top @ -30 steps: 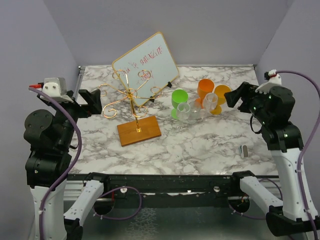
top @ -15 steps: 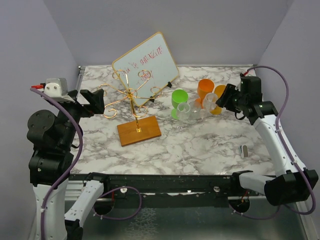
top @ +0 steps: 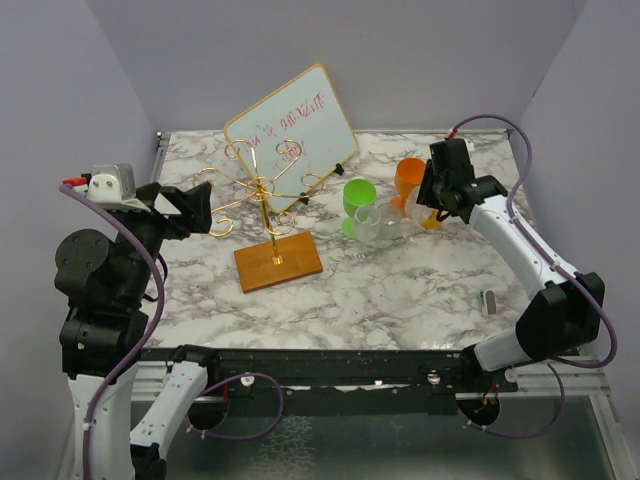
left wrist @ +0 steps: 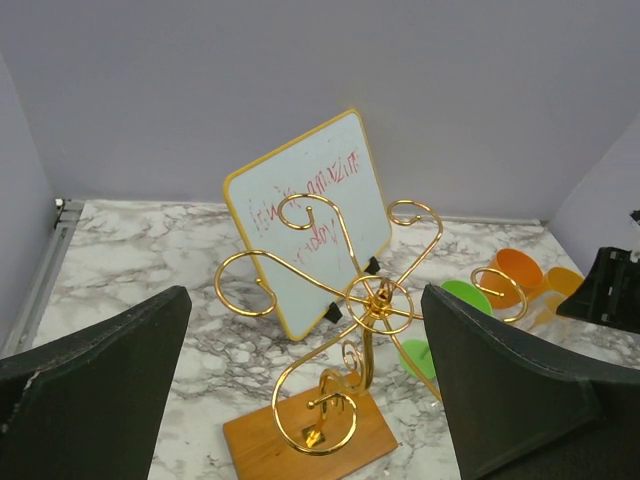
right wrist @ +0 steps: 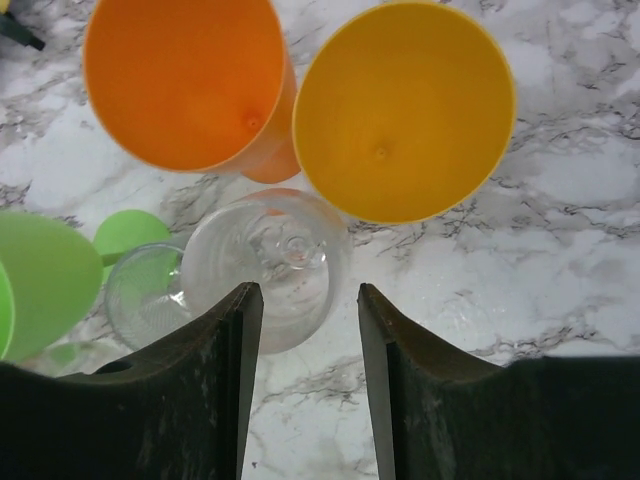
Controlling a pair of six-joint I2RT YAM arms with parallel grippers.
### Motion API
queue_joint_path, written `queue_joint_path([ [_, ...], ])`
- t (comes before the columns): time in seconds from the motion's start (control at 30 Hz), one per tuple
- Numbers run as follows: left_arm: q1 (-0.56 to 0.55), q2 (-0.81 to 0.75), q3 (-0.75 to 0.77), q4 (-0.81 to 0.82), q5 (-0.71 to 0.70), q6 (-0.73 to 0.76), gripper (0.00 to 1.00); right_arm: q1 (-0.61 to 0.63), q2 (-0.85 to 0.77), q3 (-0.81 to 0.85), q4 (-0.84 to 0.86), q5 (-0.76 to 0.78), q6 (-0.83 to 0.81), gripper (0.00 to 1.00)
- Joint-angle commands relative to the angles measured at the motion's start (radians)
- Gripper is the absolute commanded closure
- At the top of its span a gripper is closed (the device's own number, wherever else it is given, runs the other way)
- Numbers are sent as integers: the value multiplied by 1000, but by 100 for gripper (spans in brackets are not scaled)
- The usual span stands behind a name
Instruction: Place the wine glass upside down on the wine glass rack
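The wine glass rack (top: 262, 190), gold wire with curled arms on a brown wooden base (top: 278, 262), stands left of centre; it also fills the left wrist view (left wrist: 378, 300). My left gripper (top: 195, 205) (left wrist: 305, 293) hovers open just left of it, holding nothing. To the right, clear, green, orange and yellow glasses stand in a cluster. My right gripper (top: 428, 195) (right wrist: 307, 287) points down over a clear wine glass (right wrist: 265, 255) (top: 420, 203). Its jaws are partly open, bare marble shows between them, and the left fingertip overlaps the glass's near rim.
A tilted whiteboard (top: 290, 125) leans behind the rack. Around the clear glass stand an orange glass (right wrist: 185, 80), a yellow glass (right wrist: 405, 110), a green glass (right wrist: 45, 280) and a second clear glass (right wrist: 145, 295). A small grey object (top: 489, 301) lies near the right front edge.
My right arm has swung in from the table's right side to above the cluster of glasses, and its jaws have narrowed. The left arm has barely shifted.
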Motion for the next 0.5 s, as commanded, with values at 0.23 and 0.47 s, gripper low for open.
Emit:
queue_joint_path([
  [0.23, -33, -26, -25, 10, 63, 37, 1, 2, 105, 74, -36, 130, -3, 61],
  [0.47, -41, -31, -18, 7, 128, 60, 1, 2, 101, 75, -90, 116, -1, 95],
])
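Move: The clear wine glass standing in front of the yellow one is the right hand's target: its middle is about 2 cm ahead of the half-open fingers, 2 cm left and 8 cm below. Yellow glass: 7 cm ahead, 3 cm right; orange glass: 9 cm ahead, 4 cm left; small clear glass: 1 cm ahead, 8 cm left. From the left hand the target lies roughly 18 cm ahead, 43 cm right and 34 cm down. The clear wine glass is taken by the right-hand wall of its bowl, near the rim: the right hand eases down about 1.5 cm, slightly forward and to the right, until its fingers straddle that wall, the left one inside the bowl. Then the fingers, half open at first, close nearly shut and pinch the wall between their tips. ##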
